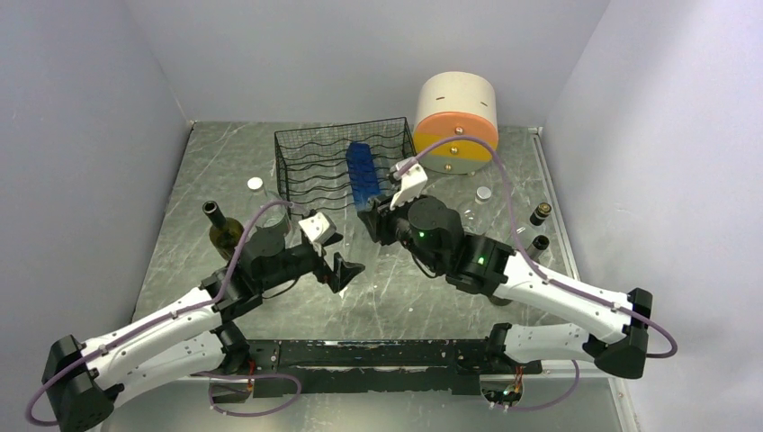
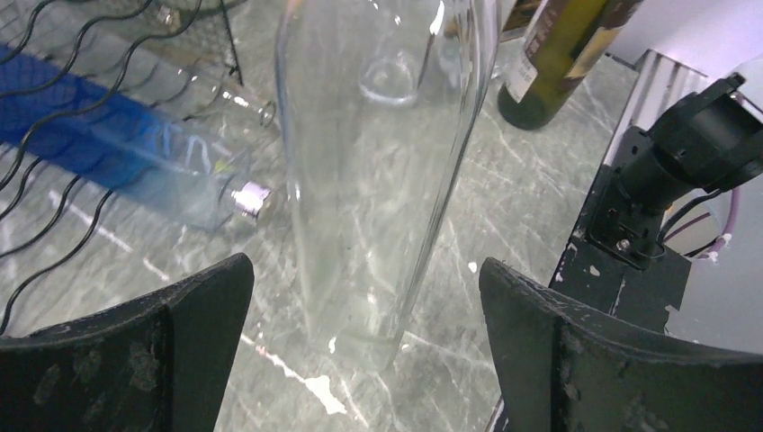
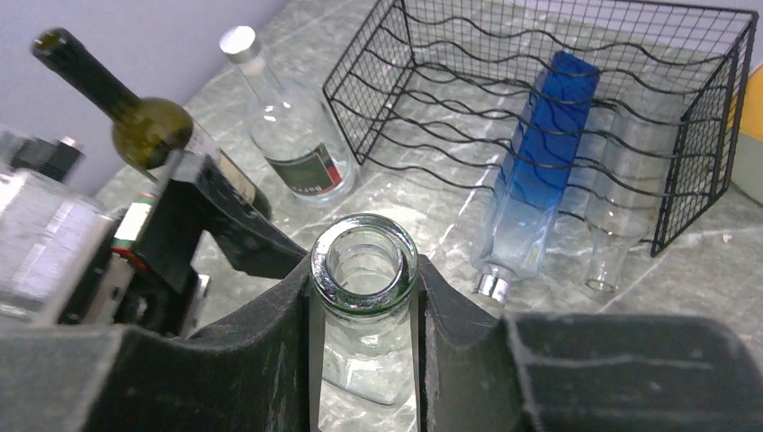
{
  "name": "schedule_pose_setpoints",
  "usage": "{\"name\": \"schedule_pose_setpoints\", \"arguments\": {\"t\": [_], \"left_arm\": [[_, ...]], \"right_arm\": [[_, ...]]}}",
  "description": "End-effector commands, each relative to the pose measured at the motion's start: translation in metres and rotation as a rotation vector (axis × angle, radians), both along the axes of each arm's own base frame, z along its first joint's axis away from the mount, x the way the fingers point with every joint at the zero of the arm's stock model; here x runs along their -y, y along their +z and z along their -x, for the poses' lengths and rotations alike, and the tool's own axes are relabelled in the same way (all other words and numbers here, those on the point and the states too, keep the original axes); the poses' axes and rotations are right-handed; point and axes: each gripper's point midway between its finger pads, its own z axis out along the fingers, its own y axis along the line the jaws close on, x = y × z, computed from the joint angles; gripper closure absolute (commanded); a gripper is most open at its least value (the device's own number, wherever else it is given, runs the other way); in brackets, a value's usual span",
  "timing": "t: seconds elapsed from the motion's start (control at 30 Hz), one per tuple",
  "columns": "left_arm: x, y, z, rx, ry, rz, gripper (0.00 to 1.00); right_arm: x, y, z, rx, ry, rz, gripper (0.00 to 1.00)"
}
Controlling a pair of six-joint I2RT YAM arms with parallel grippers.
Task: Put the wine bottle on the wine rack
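My right gripper [image 3: 364, 270] is shut on the neck of a clear glass wine bottle [image 3: 369, 355], just below its open mouth. The bottle hangs roughly upright above the marble table. In the left wrist view its body [image 2: 378, 162] rises just ahead of my left gripper [image 2: 364, 265], which is wide open and not touching it. The black wire wine rack [image 1: 310, 162] sits behind, with a blue bottle [image 1: 362, 175] and a clear bottle [image 3: 621, 180] lying in it. In the top view the right gripper [image 1: 376, 220] is in front of the rack and the left gripper [image 1: 337, 252] is near it.
A dark green bottle [image 1: 223, 232] and a clear labelled bottle with a silver cap [image 3: 288, 135] stand at the left. The round cream and orange drawer unit [image 1: 457, 121] is at the back right. Two dark bottles [image 1: 540, 213] and a clear capped bottle stand on the right.
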Motion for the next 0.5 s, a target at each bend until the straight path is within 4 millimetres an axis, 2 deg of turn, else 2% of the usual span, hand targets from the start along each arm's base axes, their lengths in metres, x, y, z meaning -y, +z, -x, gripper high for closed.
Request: {"name": "schedule_pose_setpoints", "arguments": {"t": [0.0,0.2,0.4,0.47], "left_arm": [[0.020,0.028,0.007,0.144,-0.120,0.114,0.00],[0.028,0.028,0.000,0.193,-0.125,0.141,0.00],[0.038,0.033,0.011,0.235,-0.222,0.146,0.01],[0.042,0.032,0.013,0.234,-0.248,0.140,0.08]], "right_arm": [[0.004,0.064,0.009,0.068,0.038,-0.162,1.00],[0.006,0.090,0.028,0.109,0.152,-0.199,1.00],[0.014,0.090,0.049,0.113,0.243,-0.202,1.00],[0.018,0.088,0.052,0.112,0.249,-0.205,1.00]]}}
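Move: The right hand grips the clear wine bottle by the neck; the bottle's body lies about 5 cm right and 4 cm ahead of the open left hand, roughly level with it. From the right hand the wine rack's middle is some 24 cm ahead, 7 cm left and 28 cm down, the blue bottle on it 22 cm ahead and 2 cm left. A white-capped bottle stands about 12 cm ahead and 20 cm left of the left hand. Right hand lifts and draws back the bottle 7 cm, the open left easing 3 cm right towards it. ##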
